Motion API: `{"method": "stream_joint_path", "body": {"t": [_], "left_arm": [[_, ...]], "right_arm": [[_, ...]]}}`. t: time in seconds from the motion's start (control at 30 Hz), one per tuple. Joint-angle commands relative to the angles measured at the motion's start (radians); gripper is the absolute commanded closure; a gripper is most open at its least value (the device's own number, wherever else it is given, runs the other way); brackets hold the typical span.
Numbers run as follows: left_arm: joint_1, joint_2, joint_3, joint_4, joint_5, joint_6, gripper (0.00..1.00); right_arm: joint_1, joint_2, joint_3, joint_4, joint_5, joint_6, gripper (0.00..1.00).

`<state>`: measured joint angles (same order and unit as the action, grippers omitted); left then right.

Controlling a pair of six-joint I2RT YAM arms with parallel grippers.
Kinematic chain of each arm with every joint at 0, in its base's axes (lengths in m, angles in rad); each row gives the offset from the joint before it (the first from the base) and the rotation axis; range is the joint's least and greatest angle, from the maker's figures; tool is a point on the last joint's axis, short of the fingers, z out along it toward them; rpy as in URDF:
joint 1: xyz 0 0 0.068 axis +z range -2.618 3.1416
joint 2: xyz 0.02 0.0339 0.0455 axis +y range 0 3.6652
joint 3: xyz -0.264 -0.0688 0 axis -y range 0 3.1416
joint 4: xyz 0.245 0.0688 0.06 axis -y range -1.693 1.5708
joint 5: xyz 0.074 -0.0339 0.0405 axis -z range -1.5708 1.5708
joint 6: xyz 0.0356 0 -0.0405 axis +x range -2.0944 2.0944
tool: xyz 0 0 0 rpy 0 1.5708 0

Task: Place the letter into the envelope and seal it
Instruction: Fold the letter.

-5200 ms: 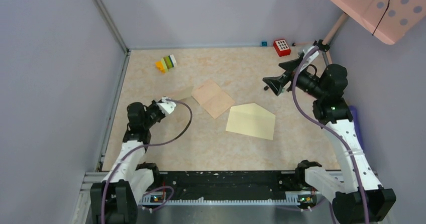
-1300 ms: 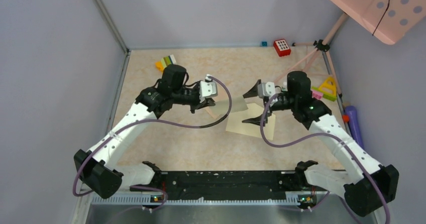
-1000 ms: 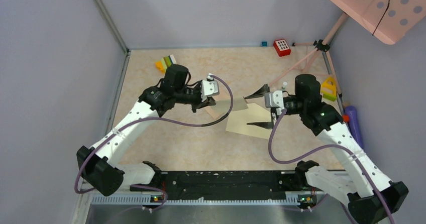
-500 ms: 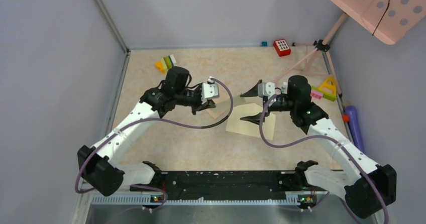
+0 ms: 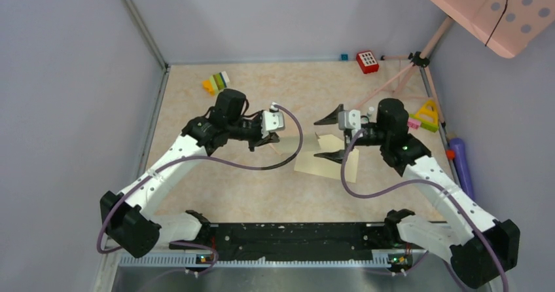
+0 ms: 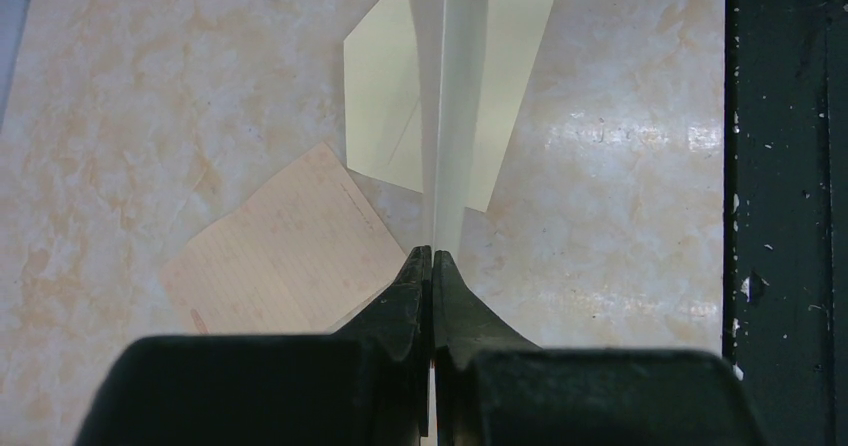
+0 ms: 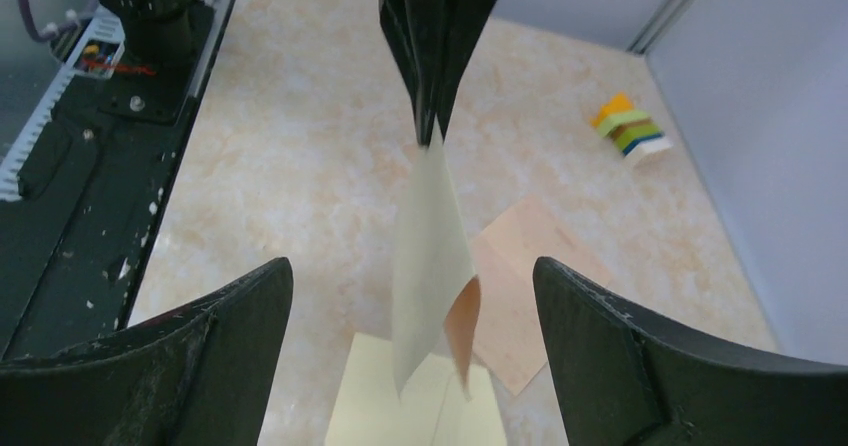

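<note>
My left gripper (image 6: 432, 254) is shut on the letter (image 6: 452, 106), a folded sheet that is pale on one side and tan on the other. It holds the sheet edge-on above the table, reaching over the envelope (image 6: 385, 106). The pale yellow envelope (image 5: 315, 167) lies flat at mid-table. In the right wrist view the left gripper (image 7: 432, 131) pinches the top of the letter (image 7: 425, 266), which hangs toward the envelope (image 7: 375, 406). My right gripper (image 5: 327, 137) faces it, open wide; its fingers (image 7: 210, 356) stand on either side of the sheet without touching it.
A tan lined sheet (image 6: 290, 251) lies flat left of the envelope. Coloured blocks (image 5: 216, 82) and a red toy (image 5: 367, 61) sit at the back. A pink tripod (image 5: 406, 76), a yellow triangle toy (image 5: 429, 114) and a purple object (image 5: 460, 161) stand at the right. A black rail (image 5: 294, 236) runs along the near edge.
My right gripper has moved left and down toward the hanging letter, still open. The left gripper has kept its hold and moved up and toward the middle.
</note>
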<state>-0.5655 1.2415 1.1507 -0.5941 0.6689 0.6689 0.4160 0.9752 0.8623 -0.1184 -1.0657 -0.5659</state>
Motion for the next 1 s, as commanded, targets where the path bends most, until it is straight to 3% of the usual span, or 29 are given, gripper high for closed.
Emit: {"method": "stream_joint_path", "body": {"t": [0.0, 0.2, 0.3, 0.47, 0.57, 0.6, 0.63, 0.67, 0.8, 0.87, 0.97], "left_arm": [[-0.005, -0.038, 0.009, 0.012, 0.045, 0.018, 1.00], [-0.004, -0.045, 0.012, -0.003, 0.076, 0.026, 1.00], [-0.004, -0.046, 0.017, -0.003, 0.080, 0.021, 1.00], [-0.004, -0.049, 0.035, -0.011, 0.096, 0.006, 1.00], [-0.005, -0.051, 0.047, -0.019, 0.097, 0.001, 1.00], [-0.005, -0.052, 0.049, -0.020, 0.098, -0.002, 1.00], [-0.004, -0.053, 0.052, -0.020, 0.098, -0.005, 1.00], [-0.004, -0.050, 0.058, -0.021, 0.100, -0.009, 0.97], [-0.005, -0.038, 0.091, -0.041, 0.122, -0.018, 0.43], [-0.005, -0.023, 0.120, -0.054, 0.136, -0.029, 0.34], [-0.010, 0.008, 0.158, -0.058, 0.151, -0.055, 0.33]], "right_arm": [[-0.005, 0.060, -0.100, 0.223, 0.011, 0.090, 0.11], [-0.002, 0.096, -0.122, 0.295, -0.010, 0.132, 0.11], [0.000, 0.108, -0.127, 0.295, -0.037, 0.134, 0.20], [0.010, 0.134, -0.115, 0.258, -0.083, 0.130, 0.60], [0.010, 0.141, -0.098, 0.216, -0.095, 0.118, 0.92], [0.011, 0.141, -0.094, 0.206, -0.093, 0.115, 1.00], [0.010, 0.138, -0.089, 0.197, -0.088, 0.110, 1.00], [0.010, 0.134, -0.087, 0.188, -0.081, 0.106, 1.00], [0.011, 0.105, -0.091, 0.203, -0.035, 0.115, 1.00], [0.011, 0.097, -0.098, 0.228, -0.010, 0.127, 1.00], [0.011, 0.092, -0.103, 0.246, 0.017, 0.143, 1.00]]}}
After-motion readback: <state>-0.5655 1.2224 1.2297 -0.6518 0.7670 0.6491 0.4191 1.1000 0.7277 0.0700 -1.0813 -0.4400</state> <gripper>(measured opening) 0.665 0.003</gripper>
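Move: The folded letter, still pinched in the left hand at its left end, hangs between the grippers. Its middle is about 6 cm to the right hand's left, 1 cm ahead and 7 cm lower. The envelope lies some 25 cm under the right hand, 2 cm to its right; the pinkish sheet is 9 cm ahead, 13 cm left, equally low. From the left hand, the letter's middle is level ahead, 7 cm right and 4 cm below. The right fingers shut on the letter's free right end, pinching its loose layers together, after the open gripper drops about 6 cm over it, easing 1 cm forward and left and rolling some 10 degrees. The left hand keeps its pinch while drifting 1 to 2 cm back, then opens, lets go and rises, ending about 3.5 cm higher. ##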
